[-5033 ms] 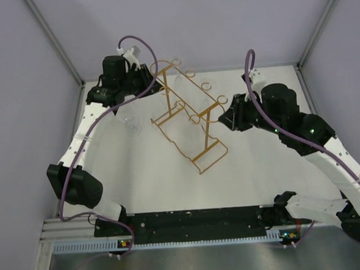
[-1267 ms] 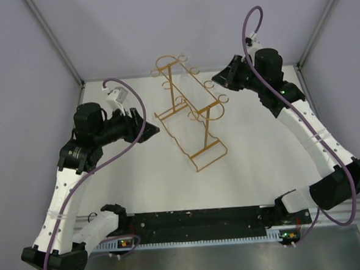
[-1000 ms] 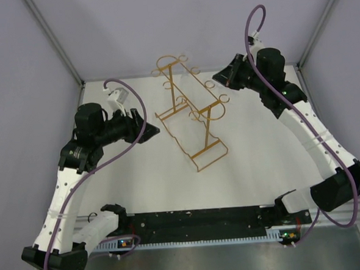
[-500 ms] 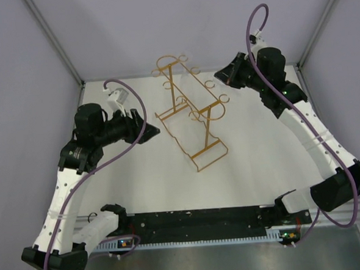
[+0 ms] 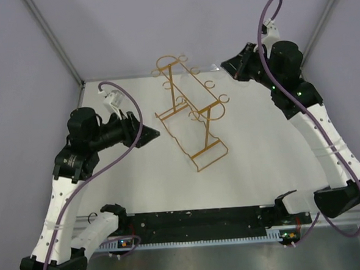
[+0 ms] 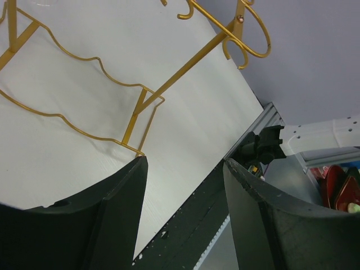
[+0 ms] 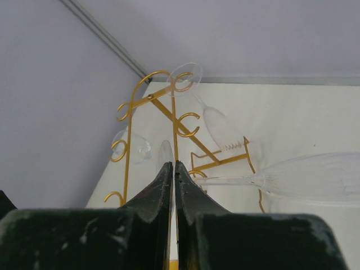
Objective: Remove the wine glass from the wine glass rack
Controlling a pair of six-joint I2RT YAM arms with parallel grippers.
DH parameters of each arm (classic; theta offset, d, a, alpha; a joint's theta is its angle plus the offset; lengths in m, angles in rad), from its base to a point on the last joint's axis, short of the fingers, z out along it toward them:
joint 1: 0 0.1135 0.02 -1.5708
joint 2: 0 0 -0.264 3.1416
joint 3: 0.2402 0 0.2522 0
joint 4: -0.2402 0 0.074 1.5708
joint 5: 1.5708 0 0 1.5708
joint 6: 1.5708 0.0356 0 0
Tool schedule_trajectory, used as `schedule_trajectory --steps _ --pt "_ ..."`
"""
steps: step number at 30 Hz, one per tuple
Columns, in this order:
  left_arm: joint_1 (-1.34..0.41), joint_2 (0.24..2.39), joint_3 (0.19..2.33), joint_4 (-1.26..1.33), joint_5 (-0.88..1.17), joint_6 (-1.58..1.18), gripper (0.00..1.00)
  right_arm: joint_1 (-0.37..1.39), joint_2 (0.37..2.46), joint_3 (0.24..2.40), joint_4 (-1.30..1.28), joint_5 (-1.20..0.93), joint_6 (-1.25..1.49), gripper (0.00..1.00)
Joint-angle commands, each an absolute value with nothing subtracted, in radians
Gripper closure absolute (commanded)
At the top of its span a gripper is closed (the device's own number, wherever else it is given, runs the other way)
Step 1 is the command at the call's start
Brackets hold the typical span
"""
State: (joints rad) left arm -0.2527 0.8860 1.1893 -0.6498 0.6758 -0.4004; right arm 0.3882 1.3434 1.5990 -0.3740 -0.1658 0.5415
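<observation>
The gold wire wine glass rack [image 5: 205,133] stands at the middle back of the white table, also seen in the right wrist view [image 7: 174,121] and the left wrist view [image 6: 185,67]. My right gripper [image 5: 226,65] hangs high behind the rack's right end. Its fingers are shut [image 7: 172,164] on the foot of a clear wine glass [image 7: 315,177], which sticks out sideways to the left, stem level. Left of the rack, my left gripper [image 5: 154,135] stands open [image 6: 185,169] and empty.
A second clear glass [image 7: 216,126] hangs tilted on the rack's far rail. Another clear round glass shape [image 7: 132,147] shows by the left hooks. Grey walls close in the back and sides. A black and metal rail [image 5: 191,219] runs along the near edge.
My right arm has lifted up and back to the right, away from the rack, and is now shut. The left arm has drawn slightly left, its jaws now wider open.
</observation>
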Motion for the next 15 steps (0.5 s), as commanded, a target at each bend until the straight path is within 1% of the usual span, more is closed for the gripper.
schedule_trajectory --steps 1,6,8,11,15 --pt "-0.249 0.842 1.218 -0.563 0.764 -0.494 0.38 0.377 1.215 1.649 -0.397 -0.293 0.388 1.00" --pt "-0.249 0.802 1.184 -0.421 0.876 -0.665 0.37 0.380 1.108 1.625 -0.446 -0.521 0.261 1.00" --pt "-0.249 0.787 1.174 -0.362 0.914 -0.724 0.38 0.408 1.083 1.632 -0.485 -0.599 0.192 1.00" --pt "-0.249 0.778 1.167 -0.305 0.949 -0.791 0.38 0.500 1.059 1.655 -0.573 -0.597 0.062 1.00" --pt "-0.249 0.765 1.154 -0.250 0.988 -0.867 0.38 0.679 1.069 1.686 -0.670 -0.497 -0.089 1.00"
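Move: The right hand already holds the wine glass by its stem, its middle about 5 cm to the hand's right, 3 ahead and level; the open left gripper it is being taken towards lies some 17 cm back, 26 left and 8 lower. The rack's near top end is about 6 cm back, 5 left and 13 below; a glass still hanging there is roughly 16 ahead, 11 left and 20 down. From the left hand, the held glass is about 20 cm ahead, 31 right and 8 up. Keeping its fingers shut on the stem, the right hand sweeps the glass quickly back about 17 cm past the near end of the rack, rising some 6 or 7 cm, while the wrist swings counter-clockwise by about 30 degrees and the fingertips tip up, so that they come to point towards the left gripper. The left hand, empty and still open, rises and draws back as its fingers tilt up and turn a little clockwise, and the gap between the two hands narrows. ##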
